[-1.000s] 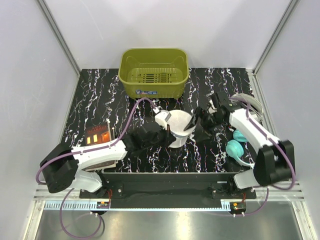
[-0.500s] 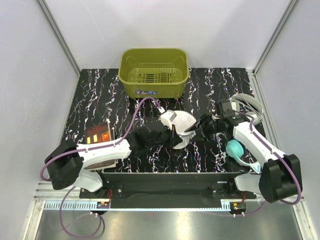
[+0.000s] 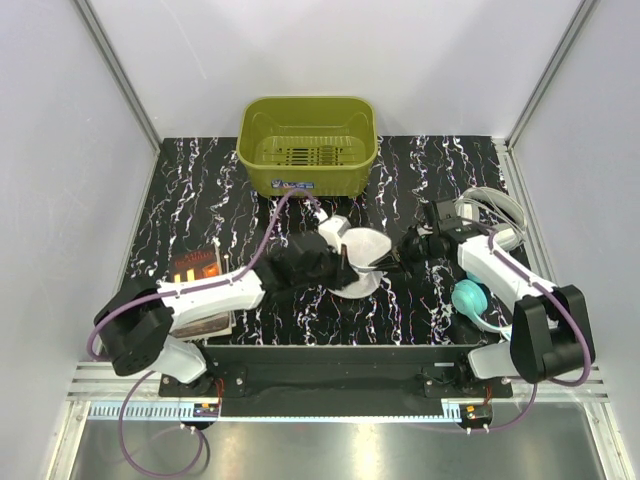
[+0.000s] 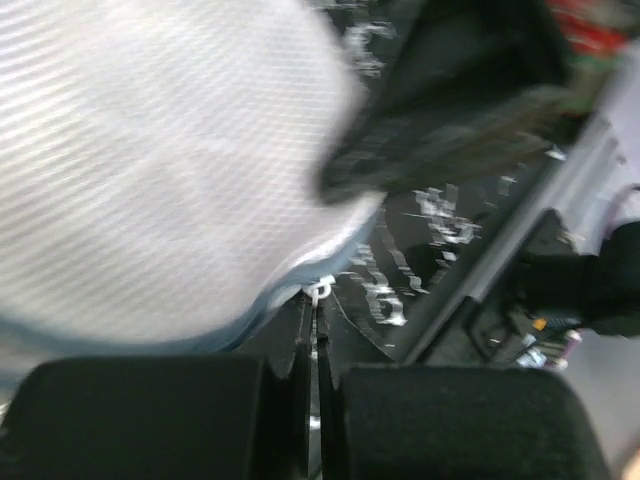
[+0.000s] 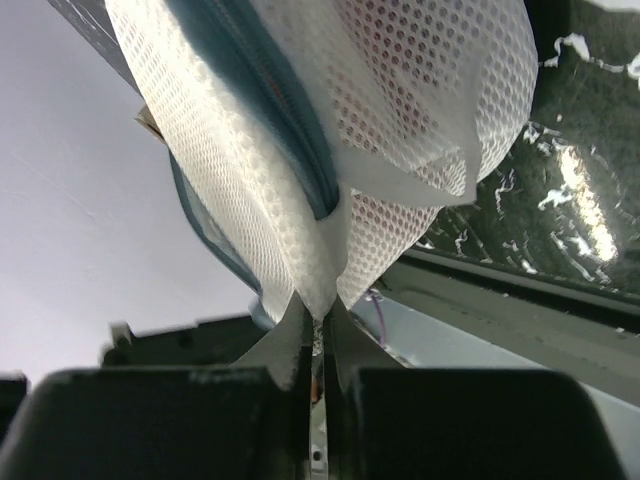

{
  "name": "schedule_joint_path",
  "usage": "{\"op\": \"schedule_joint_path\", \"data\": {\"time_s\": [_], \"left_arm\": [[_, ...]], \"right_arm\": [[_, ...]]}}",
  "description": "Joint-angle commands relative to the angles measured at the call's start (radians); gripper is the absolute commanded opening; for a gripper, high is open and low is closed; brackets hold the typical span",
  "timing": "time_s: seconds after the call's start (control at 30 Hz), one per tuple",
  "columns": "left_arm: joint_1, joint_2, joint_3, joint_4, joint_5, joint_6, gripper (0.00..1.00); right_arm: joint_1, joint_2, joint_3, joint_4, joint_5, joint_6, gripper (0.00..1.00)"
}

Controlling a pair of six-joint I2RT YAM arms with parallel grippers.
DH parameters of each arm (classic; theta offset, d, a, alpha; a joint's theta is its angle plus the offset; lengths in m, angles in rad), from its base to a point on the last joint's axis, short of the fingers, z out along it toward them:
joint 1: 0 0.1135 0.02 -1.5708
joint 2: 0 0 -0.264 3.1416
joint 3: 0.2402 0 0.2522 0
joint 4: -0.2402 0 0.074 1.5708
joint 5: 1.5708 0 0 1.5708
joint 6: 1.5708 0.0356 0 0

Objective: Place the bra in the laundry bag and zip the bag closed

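The white mesh laundry bag [image 3: 363,256] hangs between my two grippers at the middle of the table. My left gripper [image 3: 344,264] is shut on the bag's small white zipper pull [image 4: 320,291] at its blue-edged rim. My right gripper [image 3: 393,262] is shut on a pinched fold of the mesh [image 5: 330,255] beside the teal zipper band [image 5: 285,120]. In the left wrist view the bag [image 4: 150,160] fills the upper left, above the gripper [image 4: 312,305]. In the right wrist view the gripper [image 5: 318,318] sits just below the fold. The bra is hidden; only a faint reddish tint [image 5: 395,90] shows through the mesh.
An olive-green basket [image 3: 307,145] stands at the back centre. A teal rounded item [image 3: 470,297] lies under the right arm, with a white grey-rimmed bowl-like item [image 3: 497,208] behind it. An orange-brown box [image 3: 197,272] sits by the left arm.
My right gripper swung in from the right and shut on the bag's mesh. The bag stayed hanging between the grippers, its shape only slightly changed. The left gripper stayed shut and shifted slightly back.
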Motion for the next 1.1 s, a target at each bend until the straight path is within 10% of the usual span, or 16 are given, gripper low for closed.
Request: {"op": "schedule_joint_path", "data": {"time_s": [0.0,0.4,0.57,0.67,1.07], "left_arm": [[0.135,-0.057,-0.018,-0.148,0.025,0.09,0.0],[0.181,-0.074,0.025,-0.21,0.125,0.16,0.0],[0.117,-0.019,0.052,-0.023,0.165,-0.018,0.0],[0.1,0.039,0.078,0.033,0.156,-0.078,0.0],[0.083,0.061,0.115,0.034,0.151,-0.09,0.0]], "right_arm": [[-0.007,0.045,0.071,-0.033,0.022,-0.178,0.0],[0.002,0.199,0.378,-0.26,0.108,-0.555,0.0],[0.01,0.243,0.417,-0.295,0.078,-0.516,0.6],[0.007,0.175,0.386,-0.323,0.073,-0.484,0.75],[0.002,-0.088,0.147,-0.432,0.264,-0.458,0.9]]}}
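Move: The left hand already pinches the laundry bag's zip pull; the bag's middle lies about 2 cm ahead, 4 cm right and 5 cm below it. The basket is some 29 cm ahead and 10 cm left of that hand. From the right hand, pinching the bag's edge, the bag's middle is about 1 cm ahead, 4 cm left and 5 cm below; the headphones lie some 22 cm right, 5 cm back and 9 cm below. Left swings the held zip pull 8 cm left, then returns; right goes forward, releases the bag, draws back. ##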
